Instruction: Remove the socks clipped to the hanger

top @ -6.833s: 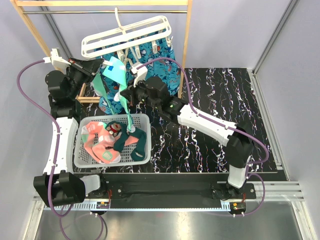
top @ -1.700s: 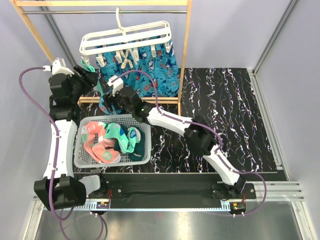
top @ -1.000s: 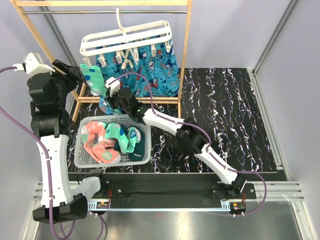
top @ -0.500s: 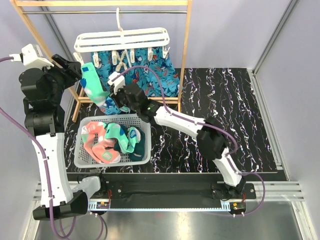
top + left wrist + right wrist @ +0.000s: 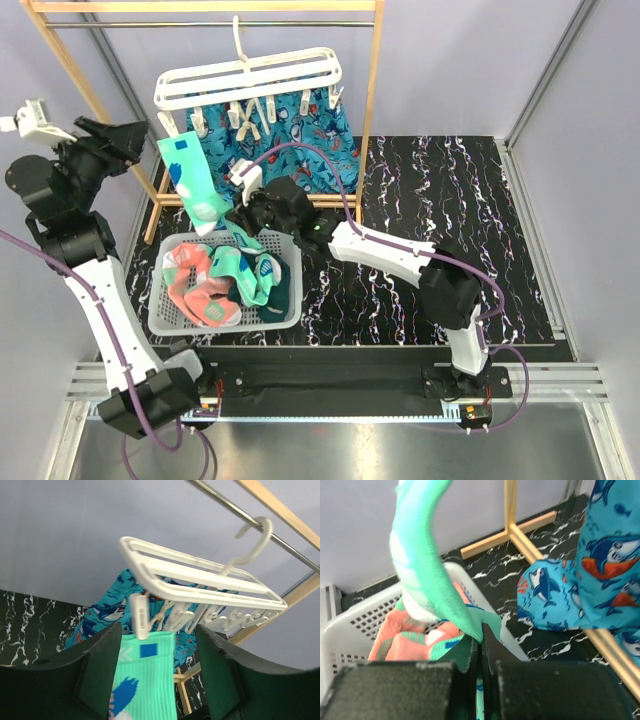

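Observation:
The white hanger (image 5: 245, 78) hangs by its hook from the rack's rail. One mint green sock (image 5: 190, 180) with a blue patch dangles from a clip (image 5: 139, 615) at its left end. In the left wrist view the hanger (image 5: 200, 575) is above, and the sock (image 5: 150, 680) lies between the spread fingers (image 5: 100, 675). My left gripper (image 5: 135, 135) is open, just left of the clip. My right gripper (image 5: 481, 640) is shut on the sock's lower end (image 5: 435, 580), over the basket's back rim; it shows at the sock's toe (image 5: 240, 218). Several other socks (image 5: 225, 280) lie in the basket.
A white mesh basket (image 5: 155, 300) stands at the front left of the black marbled table. A blue shark-print cloth (image 5: 300, 125) hangs behind the hanger, inside the wooden rack (image 5: 375, 90). The rack's base bars (image 5: 520, 535) run beside the basket (image 5: 350, 625).
My right gripper has shut on the mint sock's lower end and drawn it down and right toward the basket. My left arm has swung back to the left, its jaws now open.

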### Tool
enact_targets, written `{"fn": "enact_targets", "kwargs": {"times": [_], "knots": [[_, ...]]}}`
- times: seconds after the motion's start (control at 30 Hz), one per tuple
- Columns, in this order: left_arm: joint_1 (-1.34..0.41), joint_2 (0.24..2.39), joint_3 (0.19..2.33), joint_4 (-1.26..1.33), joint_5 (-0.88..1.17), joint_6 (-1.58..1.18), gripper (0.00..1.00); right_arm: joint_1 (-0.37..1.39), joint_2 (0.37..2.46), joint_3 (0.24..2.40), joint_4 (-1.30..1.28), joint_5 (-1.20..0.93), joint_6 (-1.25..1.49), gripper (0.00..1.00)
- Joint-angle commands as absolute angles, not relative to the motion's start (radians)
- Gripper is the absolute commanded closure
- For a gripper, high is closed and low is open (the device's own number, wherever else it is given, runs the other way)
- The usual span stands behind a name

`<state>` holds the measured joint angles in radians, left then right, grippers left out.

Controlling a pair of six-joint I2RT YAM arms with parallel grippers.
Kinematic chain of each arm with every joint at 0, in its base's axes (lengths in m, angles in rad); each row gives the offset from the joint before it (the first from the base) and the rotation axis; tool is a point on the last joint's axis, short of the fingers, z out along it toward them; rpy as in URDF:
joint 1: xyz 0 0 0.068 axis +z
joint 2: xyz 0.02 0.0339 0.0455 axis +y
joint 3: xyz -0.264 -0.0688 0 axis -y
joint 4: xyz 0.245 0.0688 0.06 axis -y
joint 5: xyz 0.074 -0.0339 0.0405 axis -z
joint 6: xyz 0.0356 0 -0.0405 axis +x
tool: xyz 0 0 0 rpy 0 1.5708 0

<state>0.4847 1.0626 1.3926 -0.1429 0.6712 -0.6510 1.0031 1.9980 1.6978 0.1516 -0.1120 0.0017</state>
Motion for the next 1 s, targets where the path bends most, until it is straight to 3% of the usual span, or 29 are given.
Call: {"fn": "enact_targets", "kwargs": {"times": [0.0, 0.33, 0.73, 0.97], "knots": [[0.574, 1.068, 1.318, 0.139, 0.857, -0.821, 0.34, 1.002, 1.919, 1.681, 0.201, -0.161, 0.031, 1.0], [0.592, 1.192, 1.243, 0.639, 1.054, -0.995, 0.31, 0.973, 1.879, 1.652, 0.207, -0.27, 0.057, 1.0], [0.591, 1.334, 1.236, 0.865, 1.103, -1.051, 0.3, 0.959, 1.888, 1.66, 0.21, -0.334, 0.095, 1.0], [0.589, 1.459, 1.265, 1.112, 1.123, -1.253, 0.3, 0.957, 1.882, 1.64, 0.213, -0.336, 0.094, 1.0]]}}
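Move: The clip holding the last green sock is about 8 cm ahead of my open left hand and 5 cm to its right, roughly level. The hanger's middle is some 12 cm ahead, 19 cm right and slightly higher. My right hand grips the sock's foot: from it, that clip is about 8 cm ahead, 10 cm left and 20 cm up. The basket's middle is about 5 cm back, 6 cm left and 20 cm below; the patterned shorts are about 12 cm ahead, 9 cm right and 10 cm up. I ease my open left hand forward about 4.5 cm and a little down towards the clip, swinging the fingers some 25 degrees clockwise and tipping them slightly up so they keep facing it, without closing. My right hand keeps its pinch on the green sock's foot and draws it back roughly 2.5 cm, dipping first and then rising, with a slight counter-clockwise turn. ##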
